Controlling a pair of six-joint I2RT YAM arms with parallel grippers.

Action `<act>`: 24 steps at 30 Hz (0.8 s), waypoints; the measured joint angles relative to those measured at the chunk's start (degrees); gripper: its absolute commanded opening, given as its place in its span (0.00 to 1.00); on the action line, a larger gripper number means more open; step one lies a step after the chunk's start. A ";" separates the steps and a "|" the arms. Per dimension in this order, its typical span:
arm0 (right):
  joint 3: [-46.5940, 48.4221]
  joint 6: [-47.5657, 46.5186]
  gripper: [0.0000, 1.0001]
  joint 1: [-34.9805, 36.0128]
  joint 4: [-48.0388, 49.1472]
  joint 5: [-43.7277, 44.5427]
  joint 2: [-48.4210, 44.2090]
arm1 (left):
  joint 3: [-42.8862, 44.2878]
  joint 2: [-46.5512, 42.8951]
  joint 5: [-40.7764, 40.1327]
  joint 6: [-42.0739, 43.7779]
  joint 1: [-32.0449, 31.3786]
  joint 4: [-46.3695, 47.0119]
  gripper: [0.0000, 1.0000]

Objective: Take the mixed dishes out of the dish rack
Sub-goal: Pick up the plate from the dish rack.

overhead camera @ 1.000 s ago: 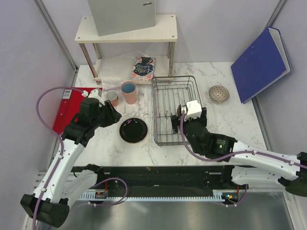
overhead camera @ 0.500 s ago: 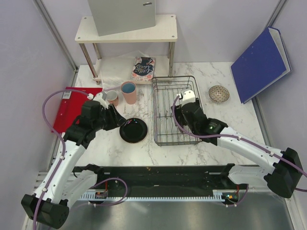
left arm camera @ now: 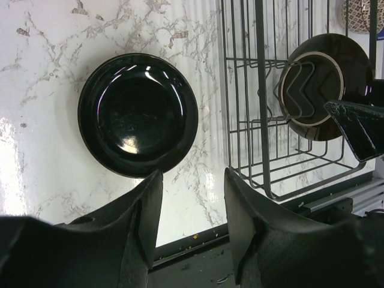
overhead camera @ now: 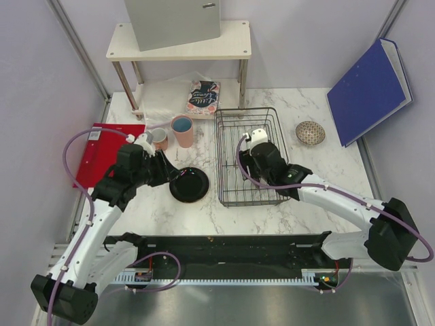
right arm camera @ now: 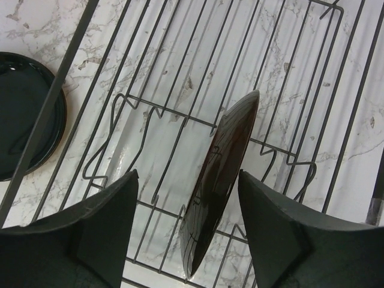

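The dish rack (overhead camera: 221, 157) is a dark wire basket at mid-table. One dark plate (right arm camera: 223, 174) stands on edge in its slots, also seen face-on in the left wrist view (left arm camera: 324, 84). My right gripper (overhead camera: 255, 157) hangs over it, open (right arm camera: 187, 175), with the plate between the fingers and untouched. A black plate (overhead camera: 189, 184) lies flat on the table left of the rack. Just beside its left edge my left gripper (overhead camera: 168, 174) stands open and empty (left arm camera: 191, 198). A tall pink cup (overhead camera: 182, 131), a small pink mug (overhead camera: 158, 138) and a speckled bowl (overhead camera: 310, 132) stand on the table.
A white two-tier shelf (overhead camera: 178, 42) stands at the back with a patterned book (overhead camera: 203, 98) under it. A red folder (overhead camera: 95, 153) lies at the left. A blue binder (overhead camera: 370, 92) leans at the right wall.
My right gripper has moved farther into the rack, over the standing plate, and its jaws have narrowed somewhat. The left gripper has shifted slightly right toward the black plate.
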 measured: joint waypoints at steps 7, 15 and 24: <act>-1.77 0.50 0.35 -2.14 1.84 -1.90 0.42 | -0.76 0.42 0.33 -0.02 0.00 0.63 0.52; -2.25 4.74 0.00 -2.99 3.02 -3.52 0.02 | -0.90 0.83 1.36 -0.02 0.00 1.18 0.52; -2.38 4.02 0.00 -3.21 2.58 -5.07 -2.97 | -1.42 1.51 1.49 -0.02 0.00 1.64 0.51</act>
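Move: The last plate stands on edge in the dish rack between the right hand's open fingers, its middle about 2 cm ahead, 2 cm right and 5 cm below. From that hand the black plate on the table lies some 17 cm left and 8 cm back, the patterned bowl about 22 cm right and 8 cm ahead, both about 11 cm lower. From the left hand the rack plate is roughly 23 cm right, 3 cm ahead and 7 cm below. Right hand sinks about 1 cm, shuts its fingers on the plate's rim, then rises almost 2 cm. ##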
